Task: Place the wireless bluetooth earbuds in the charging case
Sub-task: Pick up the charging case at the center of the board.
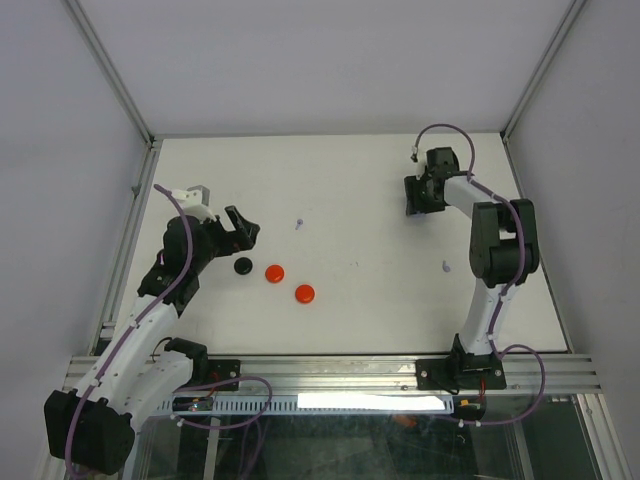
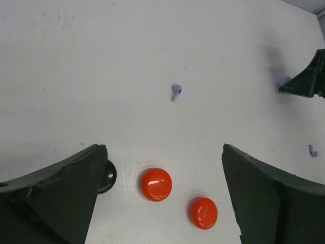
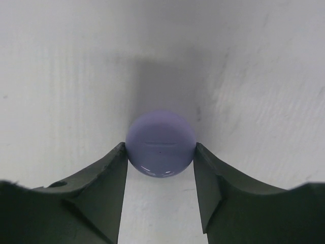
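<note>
Two pale lavender earbuds lie on the white table, one (image 1: 298,222) near the middle, also in the left wrist view (image 2: 175,92), and one (image 1: 446,266) at the right (image 2: 313,150). At the back right, my right gripper (image 1: 418,205) (image 3: 160,152) is down at the table. Both its fingertips touch the sides of a round lavender charging case (image 3: 160,137). My left gripper (image 1: 240,228) (image 2: 162,150) hangs wide open with nothing between its fingers, above two red round cases (image 2: 156,184) (image 2: 203,212).
A black round case (image 1: 242,265) lies left of the red ones (image 1: 274,272) (image 1: 305,293), half hidden by my left finger (image 2: 76,193). Metal frame rails and grey walls (image 1: 120,100) border the table at the left, back and right.
</note>
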Robot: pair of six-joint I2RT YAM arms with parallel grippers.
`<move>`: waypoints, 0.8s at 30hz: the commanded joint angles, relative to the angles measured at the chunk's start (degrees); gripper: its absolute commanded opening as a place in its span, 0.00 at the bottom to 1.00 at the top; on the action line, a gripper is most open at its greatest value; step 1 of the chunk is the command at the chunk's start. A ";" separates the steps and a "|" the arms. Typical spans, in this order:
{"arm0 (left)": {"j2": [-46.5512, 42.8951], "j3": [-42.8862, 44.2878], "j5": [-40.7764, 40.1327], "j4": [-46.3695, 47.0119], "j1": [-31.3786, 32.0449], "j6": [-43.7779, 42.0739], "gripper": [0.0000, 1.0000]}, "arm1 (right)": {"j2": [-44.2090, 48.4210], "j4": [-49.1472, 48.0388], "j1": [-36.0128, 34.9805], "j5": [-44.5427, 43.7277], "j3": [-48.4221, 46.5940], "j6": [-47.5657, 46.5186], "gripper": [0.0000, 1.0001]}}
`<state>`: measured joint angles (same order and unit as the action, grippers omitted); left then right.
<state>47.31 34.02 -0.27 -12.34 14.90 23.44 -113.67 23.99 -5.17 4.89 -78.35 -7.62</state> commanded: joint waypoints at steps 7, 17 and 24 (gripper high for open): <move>-1.93 -0.52 14.91 7.49 -0.55 15.95 0.99 | 19.12 -7.11 -12.05 -2.40 11.39 13.86 0.44; -3.19 -4.62 15.94 13.51 6.47 28.10 0.98 | 37.36 -14.93 -27.44 -6.84 22.21 21.32 0.44; -2.15 -5.66 6.09 18.89 15.55 32.73 0.94 | 44.79 -21.69 -37.00 -9.29 27.67 20.22 0.45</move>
<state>45.58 28.97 11.42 -1.08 27.73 51.44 -72.99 10.72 -38.44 -1.45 -53.06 11.94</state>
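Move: The right hand already has the lavender charging case between its fingers, just above board height; the open left gripper it is carried to is about 43 cm left, 16 cm back and 14 cm higher. The lone earbud lies some 31 cm left and 5 cm back of the right hand. For the left hand the charging case is about 43 cm right, 16 cm ahead and 14 cm below, with the near red case 6 cm right, 3 cm back and 17 cm below it. Keeping its pinch on the lavender charging case, the right arm sweeps it quickly left about 19 cm while drawing back and rising some 15 cm each, towards the middle of the board and the left gripper, its fingers tipping up by roughly 20 degrees and yawing a little counter-clockwise. The left arm comes to meet it, going about 11 cm right and 5 cm back with a slight rise, rolling its left side down some 30 degrees, fingers still wide open and not yet touching the case. ##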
